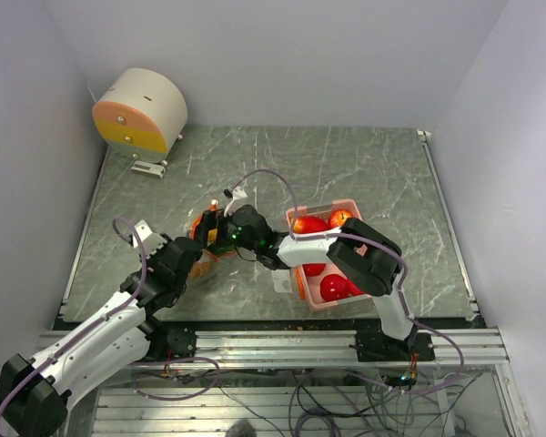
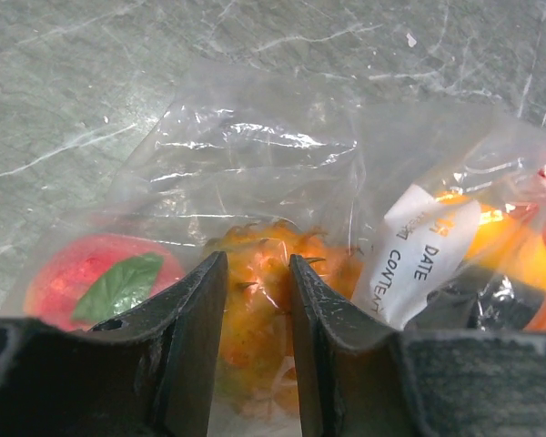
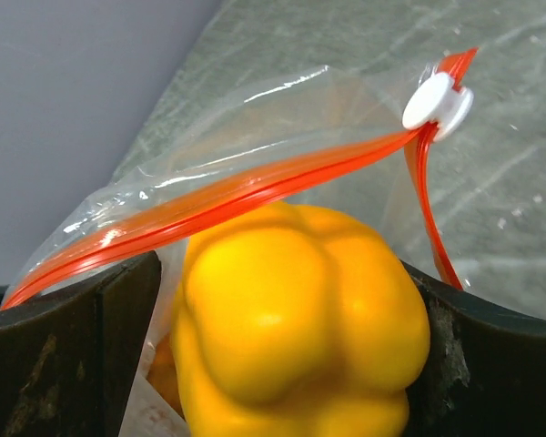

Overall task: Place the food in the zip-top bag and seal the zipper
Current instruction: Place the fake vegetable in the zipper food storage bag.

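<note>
The clear zip-top bag (image 2: 255, 155) lies on the grey table with a bumpy orange fruit (image 2: 255, 300) and a red fruit with a green leaf (image 2: 91, 282) inside. My left gripper (image 2: 257, 264) is part open over the orange fruit. A yellow pepper (image 3: 291, 309) sits in the bag's mouth under the orange zipper strip (image 3: 227, 196), whose white slider (image 3: 437, 100) is at the far end. My right gripper (image 3: 282, 273) stands open around the pepper, with a gap on its left side. In the top view both grippers meet at the bag (image 1: 200, 232).
A pink basket (image 1: 320, 207) right of the bag holds red apples (image 1: 309, 224), partly under my right arm's elbow (image 1: 369, 264). A white and orange cylinder (image 1: 141, 111) stands at the back left corner. Walls enclose the table on three sides.
</note>
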Motion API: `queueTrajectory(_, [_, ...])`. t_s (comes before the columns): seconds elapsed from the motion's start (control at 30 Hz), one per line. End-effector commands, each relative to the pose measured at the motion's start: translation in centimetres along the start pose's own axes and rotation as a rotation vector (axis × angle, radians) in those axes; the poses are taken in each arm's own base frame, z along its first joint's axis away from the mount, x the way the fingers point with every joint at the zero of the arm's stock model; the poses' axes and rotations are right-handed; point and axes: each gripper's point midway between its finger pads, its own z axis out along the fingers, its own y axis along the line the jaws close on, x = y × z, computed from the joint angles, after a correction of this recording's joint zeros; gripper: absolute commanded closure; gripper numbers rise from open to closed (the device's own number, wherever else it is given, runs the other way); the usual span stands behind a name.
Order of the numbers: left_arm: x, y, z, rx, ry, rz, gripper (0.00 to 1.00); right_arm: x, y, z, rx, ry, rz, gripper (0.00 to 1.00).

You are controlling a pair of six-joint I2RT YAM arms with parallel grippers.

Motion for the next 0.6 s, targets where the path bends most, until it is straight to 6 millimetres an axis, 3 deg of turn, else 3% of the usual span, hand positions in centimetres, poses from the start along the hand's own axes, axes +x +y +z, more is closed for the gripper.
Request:
queueTrajectory(0.0, [2.5,1.3,-0.2,-0.005,0.097,0.052,0.57,0.8,-1.5,-2.0,0.078,0.049,-0.018,0.0])
queueTrajectory(0.17, [2.4,1.4,-0.3,-0.005,0.096,0.046,0.57,-2.8,0.6,-4.5,0.06,0.007,-0.087,0.0])
queueTrajectory(0.3, [2.5,1.1,-0.4,0.012,0.102,0.032,0.57,-4.6,0.5,-5.7,0.124,0.006,-0.119,0.0])
queueTrajectory(0.57, [2.0,-0.8,-1.0,0.062,0.129,0.001,0.57,-2.8,-0.9,-5.9,0.195,0.099,-0.116,0.0])
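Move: The yellow pepper sits in the bag mouth between the right hand's wide-open fingers, its middle about 1 cm ahead and 2 cm left of the hand point, some 1 cm lower. The white zipper pull stands about 7 cm straight ahead at roughly hand height; the fake pineapple in the bag lies some 8 cm back, 4 cm left, 5 cm lower. From the left hand the pepper is about 4 cm ahead and 8 cm right, about level. Fingers already wide open around the yellow pepper, the right hand comes free of it and backs out of the bag mouth: first to its right almost level, then climbing as well, ending about 5 cm right and 5 cm higher. The fingers stay wide open and tip about 10 degrees further down. ##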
